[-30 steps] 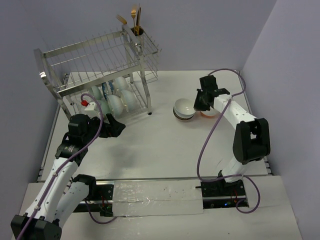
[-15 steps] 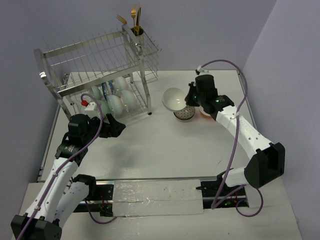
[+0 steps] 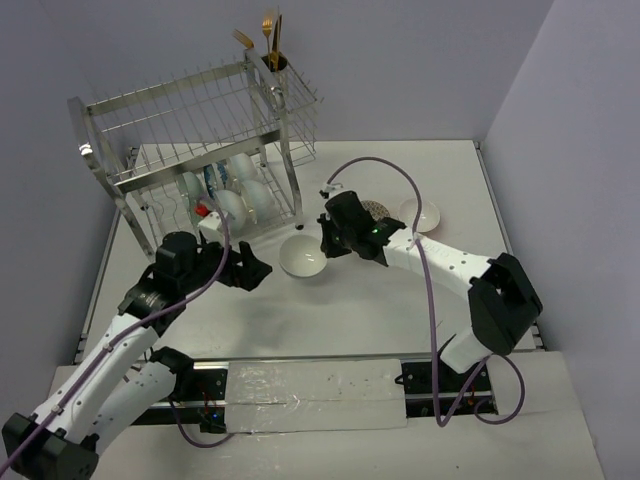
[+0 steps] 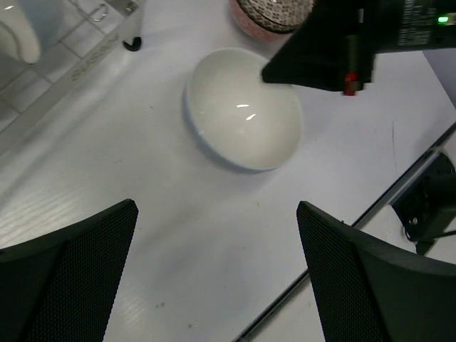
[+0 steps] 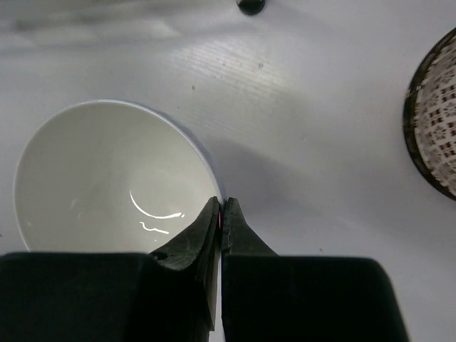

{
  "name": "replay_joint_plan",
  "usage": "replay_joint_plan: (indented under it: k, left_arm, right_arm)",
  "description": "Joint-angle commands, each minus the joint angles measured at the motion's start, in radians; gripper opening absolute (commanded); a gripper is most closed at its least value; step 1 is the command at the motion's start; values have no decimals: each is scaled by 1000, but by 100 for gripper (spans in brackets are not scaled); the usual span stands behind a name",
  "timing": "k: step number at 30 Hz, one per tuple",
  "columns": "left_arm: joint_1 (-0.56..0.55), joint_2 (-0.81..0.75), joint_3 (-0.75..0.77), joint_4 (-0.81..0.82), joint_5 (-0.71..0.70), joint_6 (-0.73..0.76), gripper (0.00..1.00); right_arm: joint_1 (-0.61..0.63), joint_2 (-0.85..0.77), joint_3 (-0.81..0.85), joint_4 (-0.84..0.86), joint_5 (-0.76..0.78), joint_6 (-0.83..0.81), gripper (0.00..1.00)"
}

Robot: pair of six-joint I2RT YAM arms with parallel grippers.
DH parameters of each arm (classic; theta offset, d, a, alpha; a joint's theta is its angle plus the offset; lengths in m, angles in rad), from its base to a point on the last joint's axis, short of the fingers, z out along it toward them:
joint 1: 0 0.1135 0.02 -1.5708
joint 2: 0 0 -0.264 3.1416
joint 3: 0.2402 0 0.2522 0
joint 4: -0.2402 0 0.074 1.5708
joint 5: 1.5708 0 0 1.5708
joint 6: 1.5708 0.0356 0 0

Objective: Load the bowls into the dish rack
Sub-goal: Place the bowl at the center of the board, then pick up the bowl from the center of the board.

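My right gripper (image 3: 325, 243) is shut on the rim of a white bowl (image 3: 302, 258), holding it low over the table in front of the dish rack (image 3: 200, 130). The right wrist view shows its fingers (image 5: 221, 206) pinching the bowl's rim (image 5: 107, 178). My left gripper (image 3: 250, 266) is open and empty, just left of that bowl. In the left wrist view the bowl (image 4: 242, 107) lies ahead of the open fingers (image 4: 215, 214). Several white bowls (image 3: 238, 195) stand on edge in the rack's lower shelf. A brown-patterned bowl (image 3: 372, 211) and a small white bowl (image 3: 420, 213) sit at the right.
The rack's corner cup holds gold cutlery (image 3: 271, 40). A black rack foot (image 5: 251, 6) stands just beyond the held bowl. The patterned bowl (image 5: 434, 121) is close on the right of my right gripper. The table's front edge (image 4: 335, 235) runs near my left gripper.
My right arm lifted the white bowl off the patterned bowl and carried it left and forward, down in front of the rack. My left gripper moved right toward it.
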Motion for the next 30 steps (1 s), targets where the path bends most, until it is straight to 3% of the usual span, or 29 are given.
replay_joint_plan:
  k: [1, 6, 18, 21, 28, 30]
  left_arm:
    - [-93, 25, 65, -13, -71, 76, 99]
    - [-224, 75, 79, -22, -108, 146, 99]
    - [-328, 220, 104, 4, -181, 134, 99]
    - [-362, 242, 110, 4, -215, 139, 99]
    - [-440, 309, 165, -16, -295, 154, 99]
    - [-466, 341, 191, -32, -309, 160, 99]
  right_arm:
    - [28, 27, -3, 114, 15, -24, 0]
    - [48, 86, -33, 149, 4, -65, 0]
    - [83, 109, -104, 194, 76, -84, 1]
    - [86, 92, -106, 183, 96, -84, 16]
    - [86, -29, -113, 155, 104, -88, 67]
    - [85, -78, -103, 122, 119, -94, 73]
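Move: Under the right hand, which pinches the white bowl by its right rim, the clear spot on the board lies roughly 11 cm down, 6 cm to the left and 3 cm back. The patterned bowl stands about 8 cm ahead and 12 cm right of that hand, the pink bowl some 24 cm right and 8 cm ahead, the rack's near foot about 8 cm ahead and 7 cm left. From the open left hand, the held bowl lies about 10 cm right, 4 cm ahead and 9 cm lower. Lowering the white bowl about 7 cm, with a slight draw back, the right hand sets it on the board, then opens its fingers wide and rises some 3 cm off the rim. Meanwhile the left hand, fingers still open, swings about 8 cm right towards the bowl, also sinking and coming a little back, its wrist turning some 15 degrees clockwise and rolling left side up. ##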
